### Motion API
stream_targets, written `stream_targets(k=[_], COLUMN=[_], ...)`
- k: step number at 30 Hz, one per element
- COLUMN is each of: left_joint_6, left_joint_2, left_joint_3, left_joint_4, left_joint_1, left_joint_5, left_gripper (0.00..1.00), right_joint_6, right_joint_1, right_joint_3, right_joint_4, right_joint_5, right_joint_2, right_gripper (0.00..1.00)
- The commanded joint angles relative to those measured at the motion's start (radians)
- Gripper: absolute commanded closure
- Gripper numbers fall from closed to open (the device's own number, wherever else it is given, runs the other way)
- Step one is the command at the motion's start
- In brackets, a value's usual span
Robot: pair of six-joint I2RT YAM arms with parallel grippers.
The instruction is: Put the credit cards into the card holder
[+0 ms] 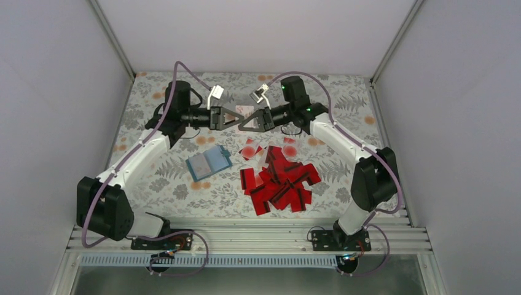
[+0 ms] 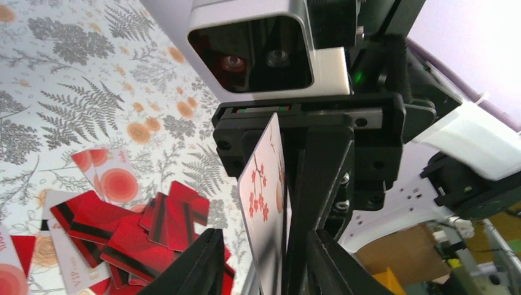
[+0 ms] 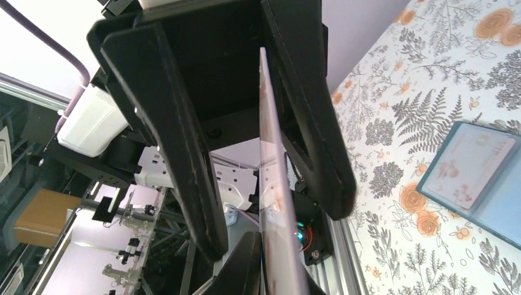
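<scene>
A white credit card (image 1: 244, 110) with red blossoms is held flat in the air between my two grippers. My right gripper (image 1: 244, 125) is shut on it; in the right wrist view the card (image 3: 270, 172) sticks out from between that gripper's jaws (image 3: 273, 258). My left gripper (image 1: 238, 117) is open around the same card (image 2: 264, 184), and its left finger (image 2: 196, 264) stays clear of the card's face. A pile of red credit cards (image 1: 279, 178) lies on the table. The teal card holder (image 1: 209, 161) lies open left of the pile, with a pale card in its clear pocket (image 3: 473, 172).
The table wears a floral cloth (image 1: 153, 178). White walls close it in on three sides, and an aluminium rail (image 1: 246, 236) runs along the near edge. Two white cards with red spots (image 1: 249, 149) lie at the pile's far edge.
</scene>
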Motion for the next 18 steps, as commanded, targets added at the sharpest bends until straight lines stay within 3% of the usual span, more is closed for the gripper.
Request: stream_targets(k=[1, 13, 16, 17, 18], left_joint_6=[-0.061, -0.045, -0.035, -0.036, -0.035], left_joint_2=[-0.038, -0.010, 0.000, 0.001, 0.001], left_joint_3=[-0.002, 0.035, 0.050, 0.054, 0.056], left_joint_4=[0.074, 0.027, -0.003, -0.016, -0.032], left_joint_1=[0.018, 0.022, 0.024, 0.026, 0.031], left_joint_5=[0.031, 0.056, 0.051, 0.043, 0.032], left_gripper=[0.67, 0.96, 0.97, 0.98, 0.98], right_joint_6=[0.015, -0.008, -0.034, -0.039, -0.045], right_joint_1=[0.015, 0.026, 0.027, 0.027, 0.028], right_joint_3=[0.044, 0.092, 0.112, 0.120, 0.127], right_joint_4=[0.012, -0.007, -0.042, -0.055, -0.068], right_joint_5=[-0.050, -0.058, -0.037, -0.020, -0.004], right_joint_2=[-0.003, 0.018, 0.030, 0.034, 0.038], right_gripper=[0.96, 0.96, 0.96, 0.91, 0.81])
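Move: The white card in the right gripper lies between the left gripper's open fingers, its middle roughly 2 cm to the left hand's right and level with it; from the right hand its middle is about 2 cm ahead. From the left hand, the card holder is on the table some 13 cm to its left and 1 cm farther out; the red card pile is about 16 cm right and 7 cm back, both around 28 cm below. Shut the left gripper from a good third open until its finger pads pinch the edge of the white card, while the right gripper keeps its pinch on the same card. Let both hands drift up together, about 2 cm, with hardly any wrist turn, staying fingertip to fingertip high above the table. ##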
